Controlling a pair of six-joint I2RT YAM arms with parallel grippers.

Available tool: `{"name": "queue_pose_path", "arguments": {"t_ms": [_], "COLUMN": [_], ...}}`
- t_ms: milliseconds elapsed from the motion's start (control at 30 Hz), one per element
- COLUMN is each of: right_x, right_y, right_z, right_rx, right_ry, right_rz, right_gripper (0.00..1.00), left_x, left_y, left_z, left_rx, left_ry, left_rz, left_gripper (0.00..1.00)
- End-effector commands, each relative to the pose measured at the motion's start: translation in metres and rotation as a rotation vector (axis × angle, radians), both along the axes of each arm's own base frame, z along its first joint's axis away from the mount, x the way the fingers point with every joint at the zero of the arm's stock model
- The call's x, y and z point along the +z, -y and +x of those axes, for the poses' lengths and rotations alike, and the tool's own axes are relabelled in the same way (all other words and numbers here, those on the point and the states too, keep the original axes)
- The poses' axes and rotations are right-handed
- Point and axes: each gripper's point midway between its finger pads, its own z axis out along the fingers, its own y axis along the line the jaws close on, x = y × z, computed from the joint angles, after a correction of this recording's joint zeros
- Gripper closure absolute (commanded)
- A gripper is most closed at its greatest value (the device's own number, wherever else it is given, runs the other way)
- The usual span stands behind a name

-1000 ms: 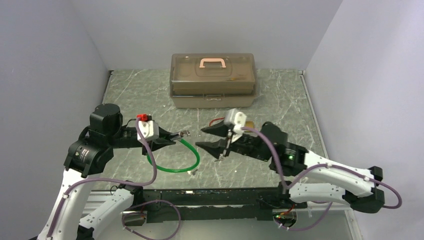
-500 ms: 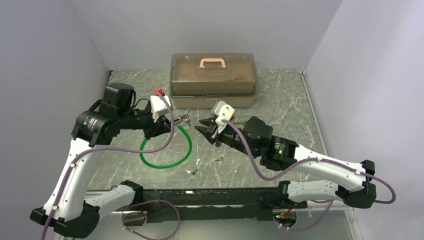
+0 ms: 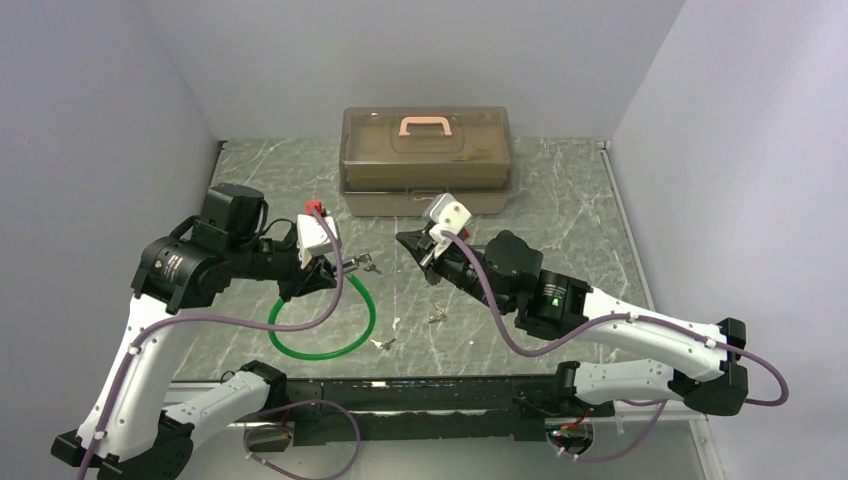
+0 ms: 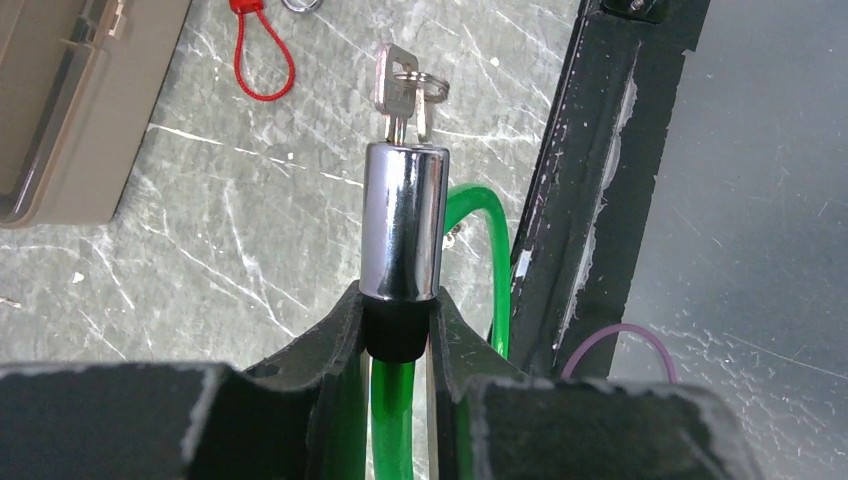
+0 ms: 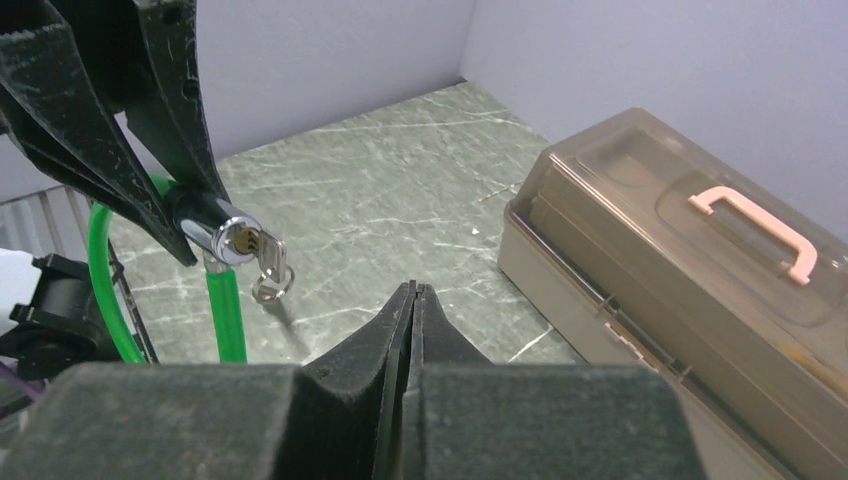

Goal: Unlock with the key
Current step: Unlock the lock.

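My left gripper (image 4: 400, 300) (image 3: 336, 270) is shut on the black collar of a chrome lock cylinder (image 4: 403, 220) at the end of a green cable (image 3: 322, 330). It holds the cylinder above the table. The key (image 4: 398, 92), small, flat and silver, sticks out of the cylinder's end, and a small ring (image 4: 433, 90) hangs from it. In the right wrist view the cylinder's face (image 5: 232, 240) points at me, with the key (image 5: 266, 262) hanging from it. My right gripper (image 5: 415, 290) (image 3: 403, 241) is shut on nothing. It sits a short way right of the key and does not touch it.
A brown toolbox (image 3: 427, 160) with a pink handle stands at the back. A red wire loop (image 4: 262, 60) lies on the marble table near it. Small metal bits (image 3: 437, 316) (image 3: 383, 343) lie on the table in front of the arms. The black front rail (image 3: 420, 395) runs along the near edge.
My right gripper has shut and moved back. My left arm has barely moved the cylinder, and the green loop has dragged to the left.
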Motion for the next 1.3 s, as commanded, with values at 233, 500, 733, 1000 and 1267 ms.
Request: {"name": "queue_pose_path", "arguments": {"t_ms": [233, 500, 733, 1000, 1267], "right_x": [0.014, 0.01, -0.009, -0.024, 0.029], "right_y": [-0.034, -0.054, -0.077, -0.044, 0.035], "right_z": [0.0, -0.001, -0.014, 0.01, 0.036], "right_rx": [0.019, -0.001, 0.015, -0.129, -0.061], "right_ry": [-0.01, 0.005, 0.015, 0.008, -0.015], "right_rz": [0.06, 0.035, -0.021, -0.117, 0.04], "right_gripper": [1.0, 1.0, 1.0, 0.85, 0.55], "left_x": [0.005, 0.002, -0.004, 0.012, 0.01], "left_y": [0.005, 0.008, 0.009, 0.014, 0.014], "left_z": [0.007, 0.01, 0.008, -0.003, -0.023], "left_rx": [0.02, 0.018, 0.005, -0.048, -0.141], "left_ry": [0.007, -0.009, -0.026, -0.003, 0.004], "left_rz": [-0.024, -0.03, -0.036, -0.079, -0.098], "left_gripper": [1.0, 1.0, 1.0, 1.0, 1.0]}}
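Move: The key in the cable lock's cylinder sits about 8 cm to the right gripper's left, 3 cm back and 6 cm lower. The cylinder lies some 4 cm farther left of the key and 1 cm nearer the base. The red loop is on the table, roughly 15 cm ahead of the right gripper, 4 cm right and 36 cm down. From the left gripper, which holds the lock, the key is about 6 cm right, 2 cm ahead and 1 cm below. Swing the right gripper, fingers kept shut, some 6.5 cm left and 4 cm down to the key's side of the lock, then reverse quickly, right and about 5 cm forward, rising slightly, opening the fingers to not quite half as it leaves. Keep the left gripper's hold on the lock, letting it dip about 2 cm and come partly back up. ##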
